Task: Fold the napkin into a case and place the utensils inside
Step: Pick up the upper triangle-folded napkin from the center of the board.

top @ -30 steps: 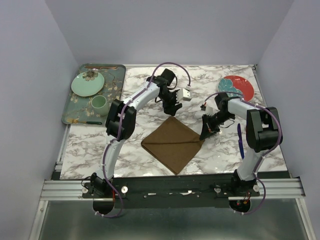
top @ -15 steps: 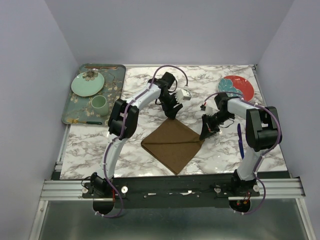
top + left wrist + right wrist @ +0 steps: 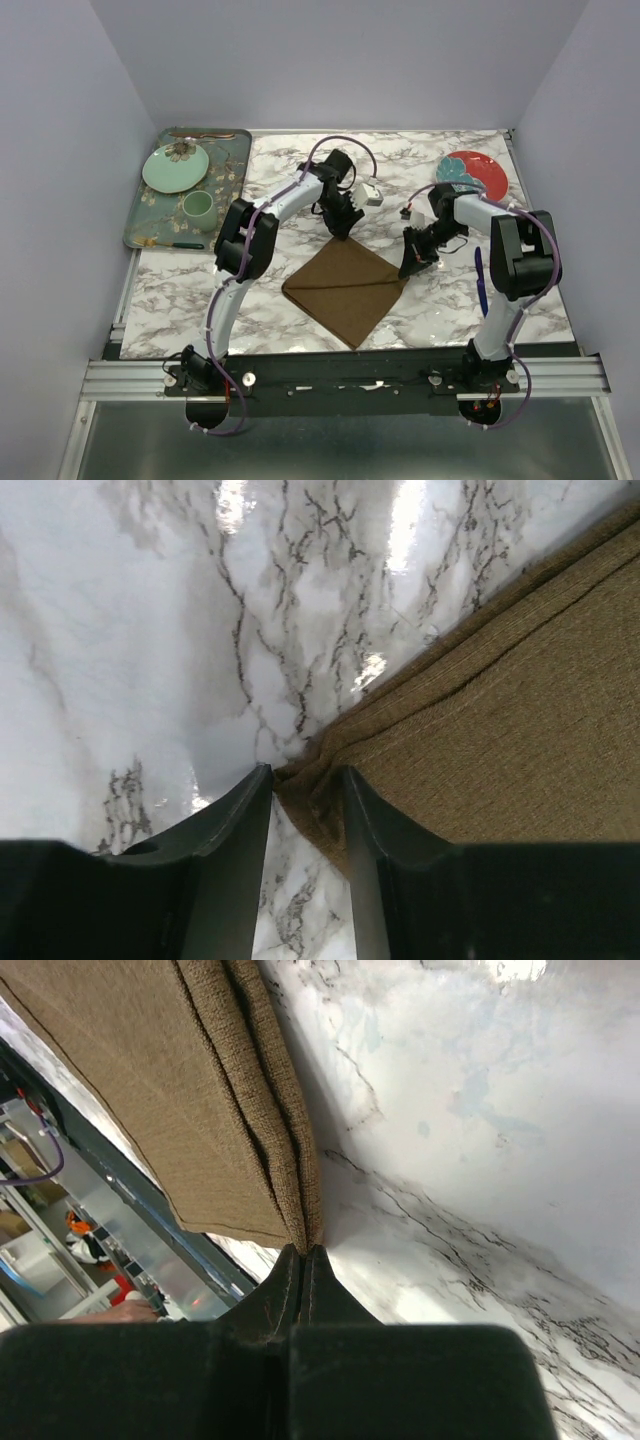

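Observation:
The brown napkin [image 3: 345, 287] lies folded into a small diamond at mid-table. My left gripper [image 3: 343, 228] is at its far corner. In the left wrist view the jaws [image 3: 305, 780] straddle that corner with a gap between them, and the cloth [image 3: 500, 710] bunches up between the tips. My right gripper [image 3: 408, 268] is shut on the napkin's right corner; the layered edge [image 3: 290, 1160] runs into the closed tips [image 3: 303, 1250]. A blue-handled utensil [image 3: 481, 282] lies on the marble by the right arm. A copper-brown utensil [image 3: 205, 134] rests at the tray's far edge.
A dark green floral tray [image 3: 232, 170] at the back left holds a pale green plate [image 3: 175, 168], a green cup [image 3: 198, 208] and a dark utensil [image 3: 180, 245]. A red plate [image 3: 472, 173] sits at the back right. Walls enclose three sides.
My left gripper has come down and toward the napkin's far corner, and its jaws have narrowed around it. The right gripper and the napkin have stayed put.

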### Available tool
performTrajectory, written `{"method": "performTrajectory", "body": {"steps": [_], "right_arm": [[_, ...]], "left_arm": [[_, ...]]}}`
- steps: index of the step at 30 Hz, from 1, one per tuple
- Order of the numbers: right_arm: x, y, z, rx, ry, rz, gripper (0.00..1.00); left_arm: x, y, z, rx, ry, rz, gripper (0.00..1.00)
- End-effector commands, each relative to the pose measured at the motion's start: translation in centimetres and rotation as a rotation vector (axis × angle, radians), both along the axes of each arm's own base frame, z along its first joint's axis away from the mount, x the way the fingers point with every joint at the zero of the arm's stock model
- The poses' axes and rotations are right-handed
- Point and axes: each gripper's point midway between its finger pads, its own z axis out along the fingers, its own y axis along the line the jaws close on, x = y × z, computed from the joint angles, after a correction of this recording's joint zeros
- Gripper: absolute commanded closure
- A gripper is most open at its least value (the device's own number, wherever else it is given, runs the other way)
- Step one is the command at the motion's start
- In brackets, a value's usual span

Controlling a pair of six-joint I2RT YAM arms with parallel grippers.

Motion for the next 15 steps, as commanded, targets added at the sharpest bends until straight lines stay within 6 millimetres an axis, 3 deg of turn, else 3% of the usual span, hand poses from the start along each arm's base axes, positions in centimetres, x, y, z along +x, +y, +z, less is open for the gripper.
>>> {"method": "performTrajectory", "body": {"steps": [1, 5, 7, 15], "right_arm": [[0.7, 0.4, 0.2, 0.007, -0.003, 0.005, 0.99], [0.9, 0.3, 0.0, 0.001, 0.004, 0.000, 1.00], [1.1, 0.3, 0.0, -0.003, -0.004, 0.001, 0.99], [3.0, -0.1, 1.1, -0.034, -0.082, 0.013, 0.99]], "left_arm": [[-3.6, 2.1, -3.4, 0.152, 0.082, -0.015, 0.63], [-3.5, 2.5, -3.5, 0.159, 0.074, -0.010, 0.87], [-3.0, 2.3, -2.6, 0.128, 0.065, 0.000, 1.00], [-0.6, 1.1, 3.3, -0.055, -0.004, 0.032, 1.00]]}}
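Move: The napkin's far corner, its folded edge already between the left hand's half-open fingers, lies about 1 cm back from that hand and a bare 1 cm below. The napkin's left corner is roughly 12 cm back and 13 cm to the left, its near corner some 26 cm back and 3 cm to the right. From the right hand, which already grips the right corner, the far corner lies about 10 cm ahead and 14 cm left; the blue knife stands some 18 cm to the right, 2 cm back. The napkin's far corner is pinched shut between the left fingers, which ease back about 1.5 cm onto the cloth while closing fully, then all but stay put near the table. The right hand keeps its closed grip on the right corner and slides it forward roughly 1.5 cm, away from its base, rising slightly only at the end. ##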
